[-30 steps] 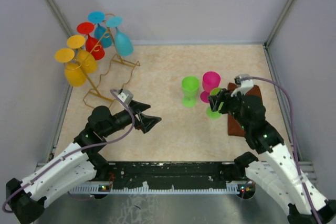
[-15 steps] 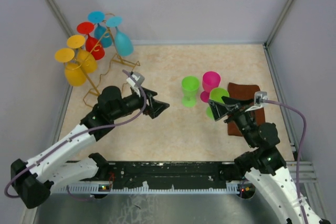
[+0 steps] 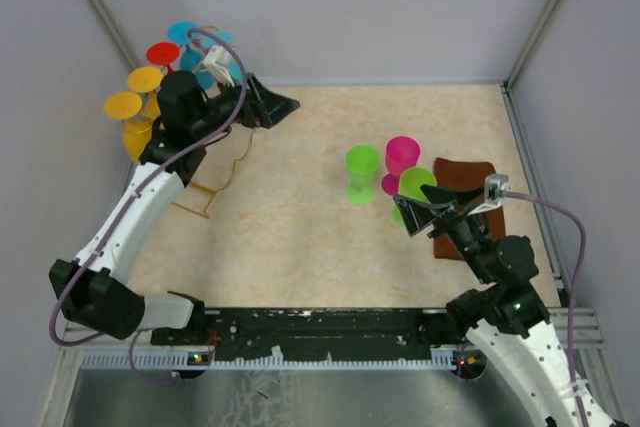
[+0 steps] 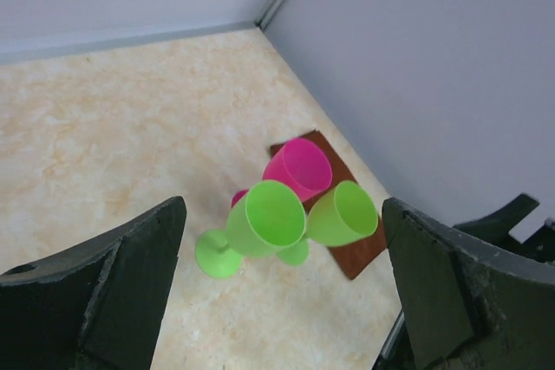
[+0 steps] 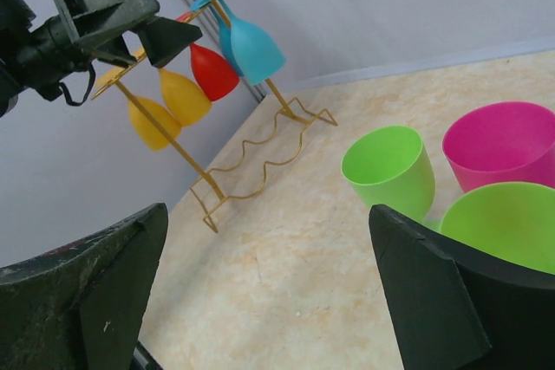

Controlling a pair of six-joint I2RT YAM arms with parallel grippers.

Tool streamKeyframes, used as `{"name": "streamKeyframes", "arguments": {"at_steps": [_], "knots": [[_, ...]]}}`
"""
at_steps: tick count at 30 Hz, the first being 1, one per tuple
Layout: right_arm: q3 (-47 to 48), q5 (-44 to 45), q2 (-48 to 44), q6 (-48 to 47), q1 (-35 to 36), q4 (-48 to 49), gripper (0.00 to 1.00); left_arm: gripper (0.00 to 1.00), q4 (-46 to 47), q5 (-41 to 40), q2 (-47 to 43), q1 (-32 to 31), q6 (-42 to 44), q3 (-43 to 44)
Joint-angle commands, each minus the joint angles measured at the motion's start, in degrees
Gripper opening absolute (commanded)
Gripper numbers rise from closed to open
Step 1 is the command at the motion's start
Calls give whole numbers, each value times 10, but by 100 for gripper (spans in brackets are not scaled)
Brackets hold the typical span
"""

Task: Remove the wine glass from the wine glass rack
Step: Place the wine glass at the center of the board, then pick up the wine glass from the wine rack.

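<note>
The golden wire rack (image 3: pixel 234 161) stands at the far left. Yellow (image 3: pixel 138 137), red (image 3: pixel 163 53) and blue (image 3: pixel 183 33) wine glasses hang from it upside down. In the right wrist view the rack (image 5: pixel 260 162) carries blue (image 5: pixel 253 46), red (image 5: pixel 212 72) and yellow (image 5: pixel 182 97) glasses. My left gripper (image 3: pixel 280 107) is open and empty, raised beside the rack's top and pointing right, touching no glass. It also shows in the right wrist view (image 5: pixel 156 28). My right gripper (image 3: pixel 420 209) is open and empty near the standing glasses.
Two green glasses (image 3: pixel 362 172) (image 3: pixel 417 181) and a pink one (image 3: pixel 402 157) stand upright right of centre, next to a brown cloth (image 3: pixel 468 175). The left wrist view shows them too: green (image 4: pixel 264 218), pink (image 4: pixel 299 166), cloth (image 4: pixel 360 253). Grey walls enclose the table.
My left arm has swung from the table's middle up and back to the rack's top. My right gripper drew back from the green glass a second ago and has since held still.
</note>
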Motion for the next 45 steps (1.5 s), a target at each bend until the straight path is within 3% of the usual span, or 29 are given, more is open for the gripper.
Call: {"name": "streamKeyframes", "arguments": {"at_steps": [1,15,21,35,45], "knots": [[41,-7,-13,-21,0,-15,99,99,20,44,10,41,-45,68],[73,-2,-14,-28,0,-64,99,95,-55,-20,73,172,-55,194],[76,-1,-14,-22,0,-66,99,85,-70,-30,111,213,-77,227],[74,-1,-13,1,1,-77,99,69,-120,-42,198,274,-105,312],[76,1,-13,14,0,-83,99,57,-108,-44,225,284,-120,317]]}}
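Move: The light-blue glass, the rack's last one on its right side, hangs with its middle about 18 cm ahead of the left hand, 16 cm to its left and 8 cm below, its foot nearly at hand height. The dark-blue glass hangs 8 cm to the left of it and 2 cm farther out; the red one is 13 cm to the left of it and 3 cm nearer. From the right hand, the light-blue glass is some 34 cm ahead and 46 cm left, level in height. Swing the empty left gripper left about 20 cm and forward some 17 cm back to the rack, arching up first and then sinking towards the light-blue glass's foot. Turn the hand about 35 degrees counter-clockwise on the way, and narrow the wide-open fingers to a bit over half, stopping just short of the foot with it lined up ahead between them. ##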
